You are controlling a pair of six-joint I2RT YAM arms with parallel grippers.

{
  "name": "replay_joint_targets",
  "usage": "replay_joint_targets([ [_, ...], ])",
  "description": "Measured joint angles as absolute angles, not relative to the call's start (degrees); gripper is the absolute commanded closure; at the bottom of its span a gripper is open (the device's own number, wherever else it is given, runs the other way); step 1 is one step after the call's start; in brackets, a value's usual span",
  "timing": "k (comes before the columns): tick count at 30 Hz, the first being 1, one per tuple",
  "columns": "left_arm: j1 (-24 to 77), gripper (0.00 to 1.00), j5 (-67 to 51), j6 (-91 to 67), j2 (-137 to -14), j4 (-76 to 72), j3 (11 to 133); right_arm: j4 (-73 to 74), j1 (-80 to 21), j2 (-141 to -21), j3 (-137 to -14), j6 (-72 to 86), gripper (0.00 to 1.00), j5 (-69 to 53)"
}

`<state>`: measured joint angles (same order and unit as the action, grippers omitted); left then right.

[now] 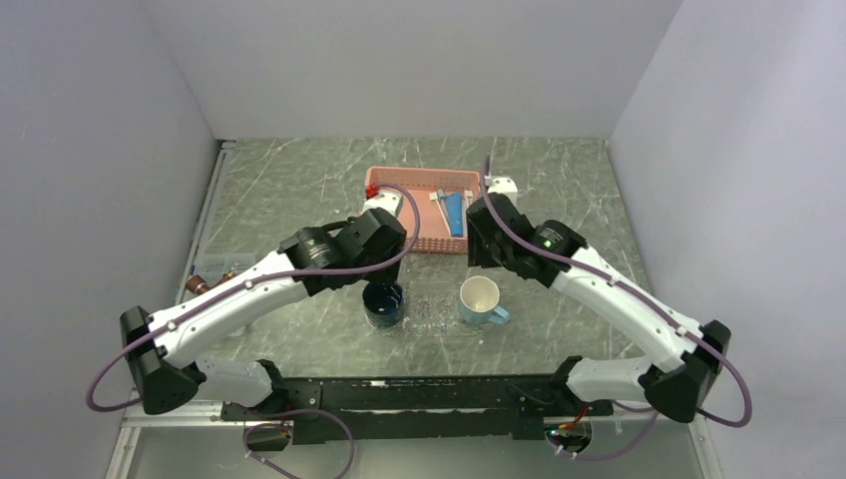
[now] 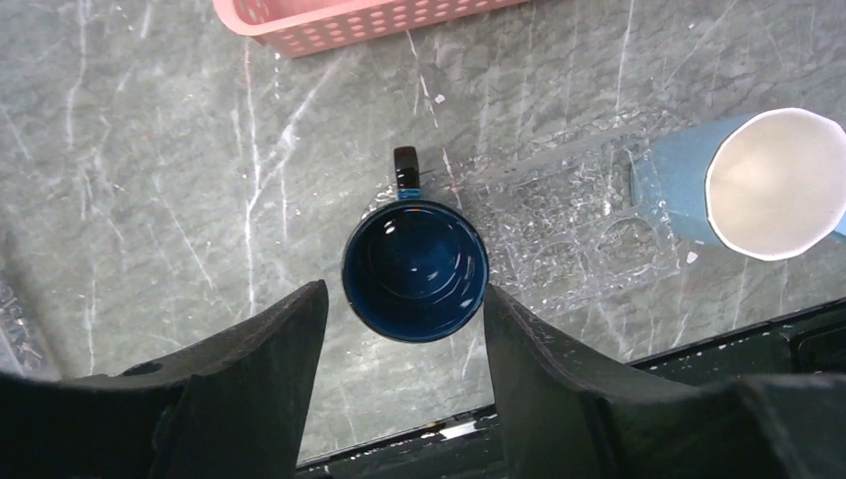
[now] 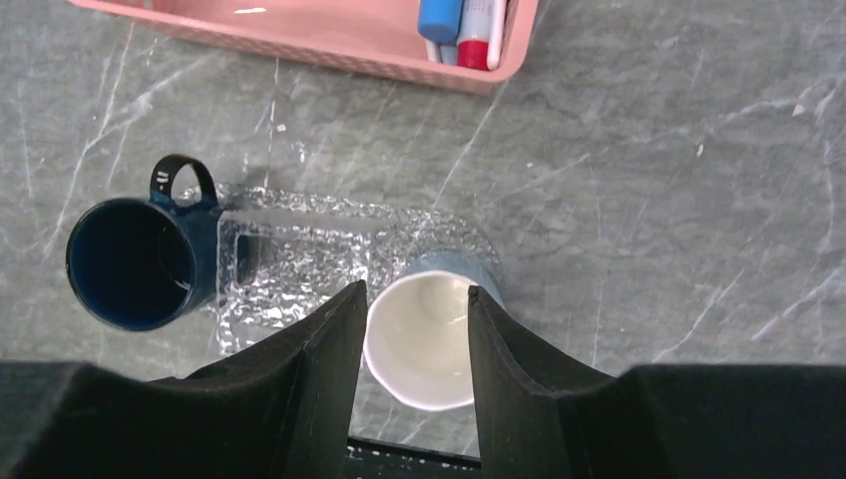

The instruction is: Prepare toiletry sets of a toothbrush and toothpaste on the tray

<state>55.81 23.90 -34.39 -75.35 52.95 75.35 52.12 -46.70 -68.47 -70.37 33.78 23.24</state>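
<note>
The clear tray (image 1: 431,311) lies flat under a dark blue mug (image 1: 384,304) and a light blue mug (image 1: 482,301). A blue toothpaste (image 1: 455,213) tube and a pale toothbrush (image 1: 439,203) lie in the pink basket (image 1: 399,195) behind them. My left gripper (image 2: 404,289) hangs open above the dark blue mug (image 2: 415,269), nothing between its fingers. My right gripper (image 3: 415,287) stands open over the light blue mug (image 3: 424,339), holding nothing. The tray's middle shows bare in the right wrist view.
The basket's near wall (image 3: 329,55) runs just beyond the tray, with the blue tube's end (image 3: 439,18) and a red-and-white tube (image 3: 479,30) in its right corner. A black rail (image 1: 419,389) edges the table's near side.
</note>
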Motion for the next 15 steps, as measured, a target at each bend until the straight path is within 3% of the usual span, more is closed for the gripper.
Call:
replay_joint_targets([
  [5,53.52,0.16,23.70,-30.28,-69.80,51.31,72.05,50.06,-43.31,-75.77,-75.29,30.39,0.55,21.37],
  [9,51.42,0.12,22.87,-26.98,-66.00,49.82,68.97,48.03,-40.14,-82.63,-79.40,28.25,0.55,18.94],
  [12,50.17,0.01,21.91,-24.51,-63.57,48.73,66.72,47.13,-38.11,-87.68,-82.15,27.09,0.56,17.52],
  [15,48.99,0.01,20.64,-22.83,-61.21,47.24,64.47,46.61,-36.38,-92.77,-85.43,26.20,0.55,16.29],
])
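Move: The blue toothpaste in the pink basket lies about 20 cm ahead of my right hand, 4 cm to its left and 19 cm below. A toothbrush lies some 3 cm left of that tube and the red-capped tube 3 cm right of it; the light blue mug stands about 5 cm behind my right hand. From my left hand the blue toothpaste is about 22 cm ahead and 18 cm right, while the dark blue mug stands just 3 cm back, 2 cm right and 17 cm below. I send my right hand quickly forward, about 10 cm, leaving the light blue mug behind and drifting some 3 cm left as it starts down towards the toothpaste end of the basket, fingers still half open and empty. Meanwhile I pull my left hand about 5 cm left, away from above the dark blue mug, spreading its empty fingers wide. ##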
